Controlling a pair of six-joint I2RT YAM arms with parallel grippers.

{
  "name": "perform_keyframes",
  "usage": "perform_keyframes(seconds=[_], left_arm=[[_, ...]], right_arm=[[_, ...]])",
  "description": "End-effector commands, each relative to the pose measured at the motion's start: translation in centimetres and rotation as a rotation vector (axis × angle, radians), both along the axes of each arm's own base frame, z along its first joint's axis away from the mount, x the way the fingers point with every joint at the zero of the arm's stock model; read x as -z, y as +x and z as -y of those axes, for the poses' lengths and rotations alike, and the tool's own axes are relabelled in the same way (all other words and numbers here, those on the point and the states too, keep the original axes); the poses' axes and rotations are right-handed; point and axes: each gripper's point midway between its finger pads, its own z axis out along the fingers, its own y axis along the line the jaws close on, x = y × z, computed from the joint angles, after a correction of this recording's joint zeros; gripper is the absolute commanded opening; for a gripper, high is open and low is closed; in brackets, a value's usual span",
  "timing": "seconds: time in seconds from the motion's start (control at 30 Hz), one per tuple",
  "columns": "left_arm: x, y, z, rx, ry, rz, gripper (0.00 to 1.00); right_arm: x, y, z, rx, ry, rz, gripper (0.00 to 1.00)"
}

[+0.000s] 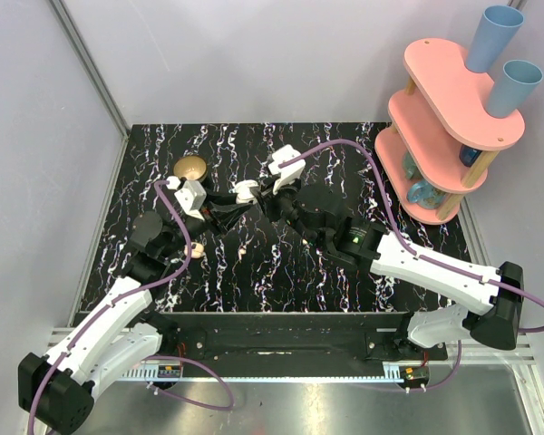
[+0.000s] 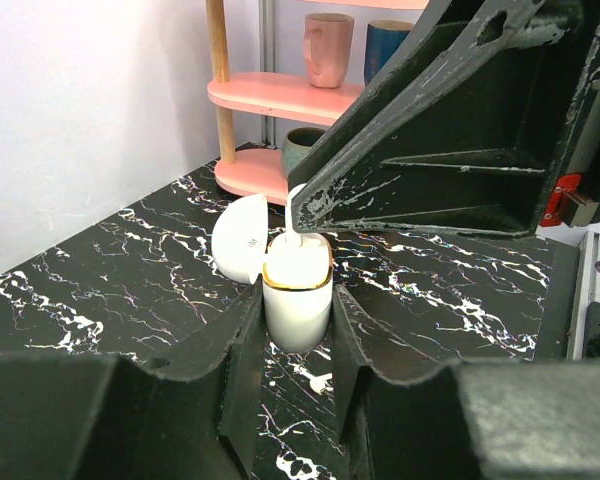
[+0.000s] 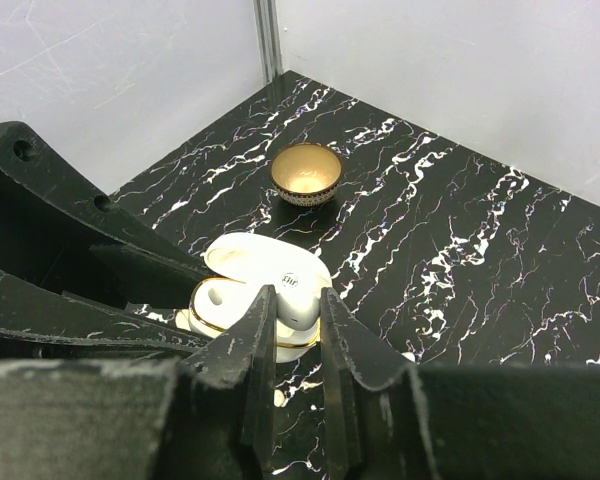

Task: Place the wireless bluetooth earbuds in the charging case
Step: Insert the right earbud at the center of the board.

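Observation:
The charging case (image 2: 297,315), white with a gold rim, is held above the black marble table with its lid (image 2: 242,238) hinged open to the back. My left gripper (image 2: 297,292) is shut on the case's body. My right gripper (image 3: 295,295) comes in from above and is shut on one white earbud (image 3: 298,290), held right at the case's open top (image 3: 225,300). In the left wrist view that earbud (image 2: 296,232) hangs from the right finger's tip into the opening. A second earbud (image 2: 318,383) lies on the table just in front of the case. From above, both grippers meet at the case (image 1: 246,191).
A brass-coloured bowl (image 1: 191,169) sits at the back left of the table, a little beyond the case (image 3: 306,172). A pink tiered shelf (image 1: 444,127) with cups stands at the back right. Grey walls close in the left and back.

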Motion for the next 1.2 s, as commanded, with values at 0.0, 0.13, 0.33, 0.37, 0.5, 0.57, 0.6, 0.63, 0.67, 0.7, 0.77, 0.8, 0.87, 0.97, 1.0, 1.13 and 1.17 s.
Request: perform_keyframes(seconds=[0.0, 0.13, 0.33, 0.37, 0.5, 0.57, 0.6, 0.63, 0.67, 0.7, 0.77, 0.8, 0.87, 0.97, 1.0, 1.13, 1.17], left_arm=[[-2.6, 0.0, -0.5, -0.030, -0.055, 0.080, 0.00], [-2.9, 0.0, -0.6, -0.037, -0.061, 0.086, 0.00], [-3.3, 0.0, -0.6, -0.038, -0.060, 0.100, 0.00], [-3.3, 0.0, -0.7, -0.044, -0.062, 0.104, 0.00], [-3.1, 0.1, -0.7, -0.044, -0.059, 0.100, 0.00], [-2.9, 0.1, -0.7, -0.045, -0.055, 0.095, 0.00], [-2.8, 0.1, -0.7, -0.045, -0.053, 0.094, 0.00], [-2.8, 0.0, -0.7, -0.044, -0.053, 0.095, 0.00], [-2.6, 0.1, -0.7, -0.047, -0.051, 0.090, 0.00], [-2.6, 0.0, -0.8, -0.048, -0.053, 0.092, 0.00], [-2.5, 0.2, -0.9, -0.058, -0.055, 0.087, 0.00], [-2.6, 0.1, -0.9, -0.060, -0.056, 0.090, 0.00], [-2.5, 0.2, -1.0, -0.063, -0.054, 0.089, 0.00], [-2.4, 0.2, -1.0, -0.066, -0.053, 0.084, 0.00], [-2.5, 0.2, -1.1, -0.069, -0.055, 0.086, 0.00], [-2.4, 0.2, -1.2, -0.077, -0.050, 0.090, 0.00], [-2.4, 0.2, -1.2, -0.079, -0.048, 0.089, 0.00]], right_arm=[[-1.4, -0.7, 0.2, -0.010, 0.019, 0.023, 0.06], [-0.5, -1.3, -0.3, -0.053, -0.015, 0.003, 0.09], [0.7, -1.9, -1.2, -0.101, -0.049, -0.028, 0.12], [0.7, -2.0, -1.3, -0.106, -0.049, -0.028, 0.13], [0.8, -1.9, -1.1, -0.098, -0.046, -0.031, 0.29], [0.4, -1.8, -1.0, -0.090, -0.032, -0.030, 0.37], [0.1, -1.9, -0.9, -0.087, -0.022, -0.027, 0.42], [-0.3, -1.8, -0.8, -0.080, -0.005, -0.024, 0.48], [-0.8, -2.0, -0.6, -0.082, 0.009, -0.020, 0.53], [-1.0, -2.0, -0.6, -0.080, 0.020, -0.019, 0.55], [-1.7, -2.0, -0.4, -0.078, 0.044, -0.018, 0.68], [-2.2, -2.2, -0.2, -0.078, 0.060, -0.013, 0.70], [-3.0, -2.3, 0.1, -0.077, 0.093, -0.012, 0.72], [-5.3, -2.9, 1.0, -0.077, 0.174, 0.005, 0.80], [-5.4, -2.9, 1.2, -0.076, 0.184, 0.007, 0.82], [-7.3, -3.1, 2.8, -0.037, 0.268, 0.018, 0.87], [-7.5, -2.9, 3.3, -0.017, 0.279, 0.021, 0.88]])
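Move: The charging case, already clamped open in the left fingers, has its middle about 1 cm forward, 1 cm right and 1 cm above the left hand. From the right hand, which already has the earbud pinched at the case's right-hand well, that middle is some 2 cm left, level fore-and-aft, and 1 cm lower; the raised lid stands about 3 cm forward and 3 cm left. The gold bowl is roughly 20 cm forward, 20 cm left and 26 cm below. The earbud at the case's well is first eased down about 1 cm by the still-closed right fingers, which then open wide and let go of it. The right hand backs off, then rises about 4 cm from its low point, moving back some 2 cm and slightly right, away from the case, while the left hand keeps its grip and holds nearly still. ##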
